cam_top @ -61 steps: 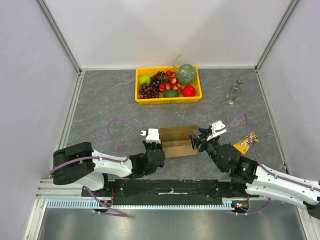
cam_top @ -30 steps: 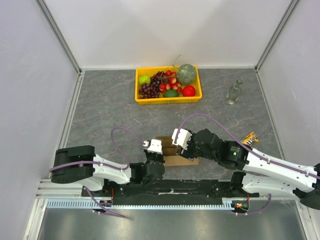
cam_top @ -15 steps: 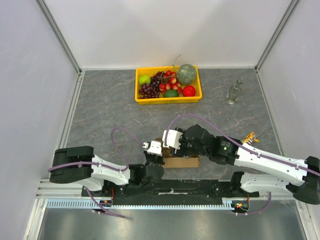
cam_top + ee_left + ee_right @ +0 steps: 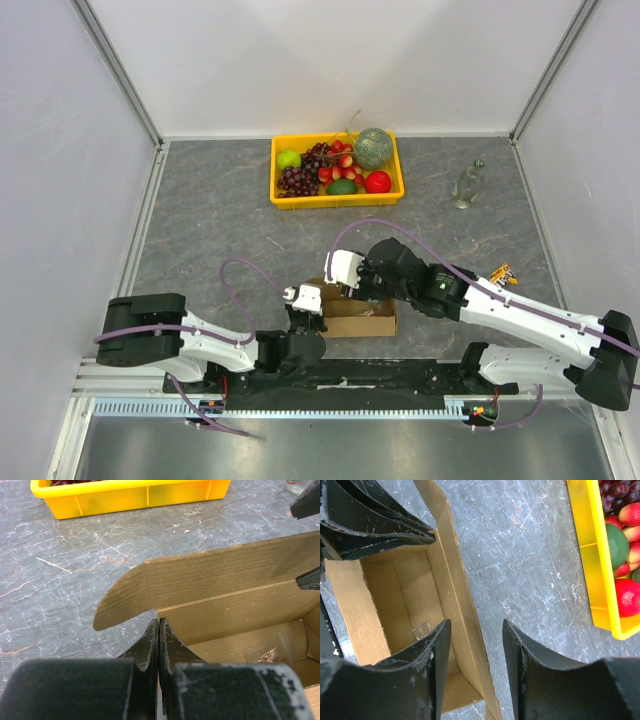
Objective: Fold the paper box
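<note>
The paper box (image 4: pixel 362 322) is a small brown cardboard box, open at the top, lying near the front edge between the arms. My left gripper (image 4: pixel 313 311) is at its left end. In the left wrist view that gripper (image 4: pixel 159 623) is shut, pinching the box (image 4: pixel 225 585) at its corner wall, with a rounded flap sticking out to the left. My right gripper (image 4: pixel 349 291) reaches over from the right. In the right wrist view it (image 4: pixel 476 625) is open and straddles the long far wall of the box (image 4: pixel 415 587), one finger inside and one over the table.
A yellow crate (image 4: pixel 337 201) of fruit stands at the back centre, also seen as the crate (image 4: pixel 592 555) in the right wrist view. A clear bottle (image 4: pixel 467 185) stands back right. A snack packet (image 4: pixel 498 276) lies right of the box. A scrap of clear tape (image 4: pixel 422 628) lies inside the box.
The right arm has swung from the box's right end leftward over the box, and its jaws have narrowed a little. The left gripper has stayed pinched at the left end.
</note>
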Available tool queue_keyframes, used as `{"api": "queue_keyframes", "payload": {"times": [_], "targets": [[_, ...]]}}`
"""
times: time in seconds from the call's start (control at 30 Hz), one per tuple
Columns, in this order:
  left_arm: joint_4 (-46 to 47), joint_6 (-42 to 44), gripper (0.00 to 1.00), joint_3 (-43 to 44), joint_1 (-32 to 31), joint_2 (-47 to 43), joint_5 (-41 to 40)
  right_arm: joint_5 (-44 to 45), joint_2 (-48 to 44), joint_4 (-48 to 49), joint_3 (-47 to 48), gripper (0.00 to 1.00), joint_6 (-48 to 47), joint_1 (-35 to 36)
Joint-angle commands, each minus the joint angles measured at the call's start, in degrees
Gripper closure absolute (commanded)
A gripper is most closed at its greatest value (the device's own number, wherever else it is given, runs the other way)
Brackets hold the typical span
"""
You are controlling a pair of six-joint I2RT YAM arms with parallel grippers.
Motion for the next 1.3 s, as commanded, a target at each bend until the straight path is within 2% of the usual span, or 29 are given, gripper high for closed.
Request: {"api": "queue_keyframes", "payload": {"times": [0.0,0.1,0.27,0.4,0.47,0.67,0.73,0.77,0.87,0.93,0.97,1.0,1.1,1.17,1.27], "targets": [[-0.1,-0.2,0.98,-1.3,-0.6,-0.6,-3.7,-2.7,1.5,2.3,2.3,0.5,-0.4,-0.7],[-0.2,-0.3,0.98,-1.3,-0.6,-0.6,-4.0,-4.6,2.6,2.5,2.5,0.54,-0.2,-0.8],[-1.4,-1.8,0.98,-1.3,-0.6,-0.9,-6.3,-5.3,2.8,3.5,2.3,0.68,0.3,-0.8],[-3.5,-4.1,0.98,-0.8,-0.6,-0.4,-8.6,-4.8,1.7,5.5,1.2,0.93,1.0,-0.8],[-5.7,-6.6,0.98,0.0,-0.6,-0.2,-9.5,-4.5,1.2,6.4,0.7,1.0,1.1,-0.8],[-22.1,-20.4,0.98,3.5,-0.6,-0.6,-11.2,-4.6,0.7,6.9,-0.1,1.0,1.2,-0.8],[-35.7,-32.1,0.91,6.1,-0.6,-1.2,-11.9,-4.8,0.7,7.2,-0.4,1.0,1.5,-0.8],[-48.6,-41.7,0.85,8.4,-0.6,-1.1,-12.5,-4.8,0.7,7.5,-0.7,1.0,1.7,-0.8],[-86.6,-78.6,0.69,16.6,-1.0,2.8,-14.1,-4.8,0.2,8.3,-1.4,1.0,1.7,-0.8],[-111.9,-105.9,0.61,20.6,-1.4,8.3,-15.9,-4.9,0.0,8.6,-1.5,1.0,1.8,-0.7],[-126.5,-125.3,0.57,21.8,-1.5,12.4,-18.0,-5.0,0.0,8.6,-1.5,1.0,1.8,-0.7],[-126.5,-123.6,0.53,22.9,-2.0,13.5,-18.3,-5.0,-0.1,8.7,-1.6,1.0,1.9,-0.7],[-126.5,-126.2,0.49,24.5,-4.2,16.3,-18.3,-4.9,-0.3,8.8,-2.2,1.0,2.0,-0.6],[-126.5,-129.8,0.46,23.7,-5.9,15.8,-18.3,-4.6,-0.8,8.8,-2.8,1.0,2.0,-0.6],[-126.6,-129.8,0.42,23.4,-7.6,13.0,-18.3,-4.3,-1.5,8.7,-3.2,1.0,2.0,-0.6]]}}
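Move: The right hand's open fingers straddle the box's upright far panel, whose middle lies about 3 cm below the hand point and some 1 cm to its left. From that hand the parts bag inside the box is about 4 cm back, 1 cm right and 12 cm down, and the left wall about 9 cm left, 4 cm back and 7 cm down. The left hand, still shut at the box's far left corner, has the left wall's middle about 4 cm back, straight in line and 3 cm below. The right hand dips about 1.5 cm, sliding slightly left, and its fingers shut on the upright far panel; it keeps that pinch while drifting further left and rising back to its starting height, ending about 2.5 cm left of where it began. The left hand, closed at the far left corner, barely creeps left at first, then spreads its fingers and swings roughly 5 cm further left and slightly back, turning about 10 degrees counter-clockwise with its left side tilting up some 15 degrees, to end astride the left wall with its inner finger against the inside face. ##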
